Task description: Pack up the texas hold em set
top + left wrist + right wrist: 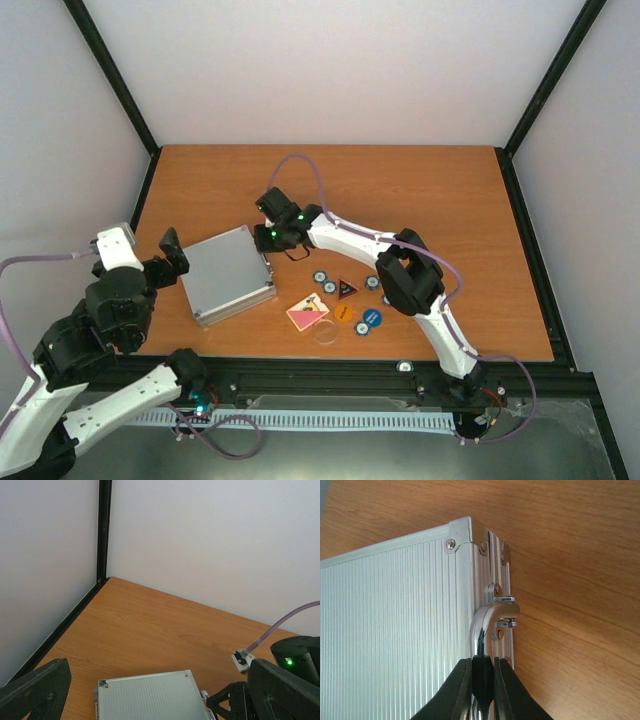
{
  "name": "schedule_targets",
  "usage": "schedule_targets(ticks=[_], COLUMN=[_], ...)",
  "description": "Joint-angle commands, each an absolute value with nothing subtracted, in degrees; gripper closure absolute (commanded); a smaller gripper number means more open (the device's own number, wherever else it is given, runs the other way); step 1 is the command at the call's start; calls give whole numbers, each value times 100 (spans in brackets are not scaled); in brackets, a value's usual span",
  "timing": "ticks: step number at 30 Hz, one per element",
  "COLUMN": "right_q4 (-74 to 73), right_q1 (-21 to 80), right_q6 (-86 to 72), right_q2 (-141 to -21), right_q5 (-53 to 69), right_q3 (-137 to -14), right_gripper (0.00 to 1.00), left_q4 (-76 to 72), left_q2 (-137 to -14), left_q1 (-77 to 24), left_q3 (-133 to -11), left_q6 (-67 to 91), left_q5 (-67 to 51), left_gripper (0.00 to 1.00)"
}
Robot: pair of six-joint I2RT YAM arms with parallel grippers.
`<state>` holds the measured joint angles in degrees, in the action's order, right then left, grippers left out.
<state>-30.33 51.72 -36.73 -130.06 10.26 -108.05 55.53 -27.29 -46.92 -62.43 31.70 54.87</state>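
The silver case [228, 275] lies closed on the wooden table, left of centre. My right gripper [272, 237] is shut on its chrome handle [490, 617] at the case's far right edge, and the ribbed lid [395, 625] fills the left of the right wrist view. My left gripper [172, 258] stands open just left of the case, with nothing between its fingers [37, 690]; the case [150, 697] shows low in that view. Loose to the right lie blue-white chips [320, 277], a red-black triangle [346, 289], a pink card deck [307, 312], an orange disc [343, 312], a blue disc [368, 320] and a clear disc [325, 333].
White walls with black corner posts [103, 530] close the table at the back and sides. The right arm [410, 270] arches over the table beside the loose pieces. A black rail [400, 375] runs along the near edge.
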Motion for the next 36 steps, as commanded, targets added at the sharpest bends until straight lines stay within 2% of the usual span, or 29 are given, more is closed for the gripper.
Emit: schedule_targets(ticks=[1, 3, 11, 14, 18, 25, 30, 36], right_q4=[-3035, -3043, -3062, -3148, -3324, -3392, -4204, -3911], right_q1=[5053, 5010, 4861, 4852, 4815, 4711, 4710, 4401], right_q6=[-3729, -3735, -3649, -3469, -3174, -2419, -1645, -2058], right_q2=[-13102, -13092, -12688, -12505, -12355, -12356, -12840, -12373], right_q5=[961, 951, 730, 609, 504, 1184, 1555, 1155], right_q3=[-10733, -10664, -10283, -10294, -10448, -10797, -11848, -11089], right_gripper=[92, 88, 50, 41, 40, 41, 40, 39], left_q4=[5498, 5512, 5506, 5502, 5458, 5323, 5140, 5265], left_q2=[-2838, -2912, -3109, -3233, -3399, -4053, -3828, -4398], left_q1=[-4672, -4674, -4676, -4676, -4676, -4671, -4671, -4674], left_q3=[-6398, -6411, -6414, -6329, -6228, -5974, -5619, -5611], left_q6=[3050, 3050, 3113, 3211, 3513, 4093, 4759, 5125], left_q5=[5492, 5491, 5431, 5419, 5352, 5137, 5313, 5284], left_gripper=[0, 0, 0, 0, 0, 0, 0, 3])
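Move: The right fingers are shut on the closed case's handle; the case's middle lies about 8 cm to their left, 6 cm back. Two white-rimmed chips lie some 14 cm right and 6 cm back, the card pack 10 cm right and 13 cm back, both about 5 cm lower. From the left hand the case is roughly 9 cm ahead, 8 cm right and 29 cm below, with its handle 15 cm ahead and 16 cm right. The right hand lets go of the case's handle, fingers opening to over half as it slips about 5 cm right and slightly down, then rises some 10 cm clear of the case, easing forward and partly back left. Meanwhile the wide-open left hand, touching nothing, sinks about 7 cm towards the case while going right and forward, its fingers tipping about 10 degrees down. ##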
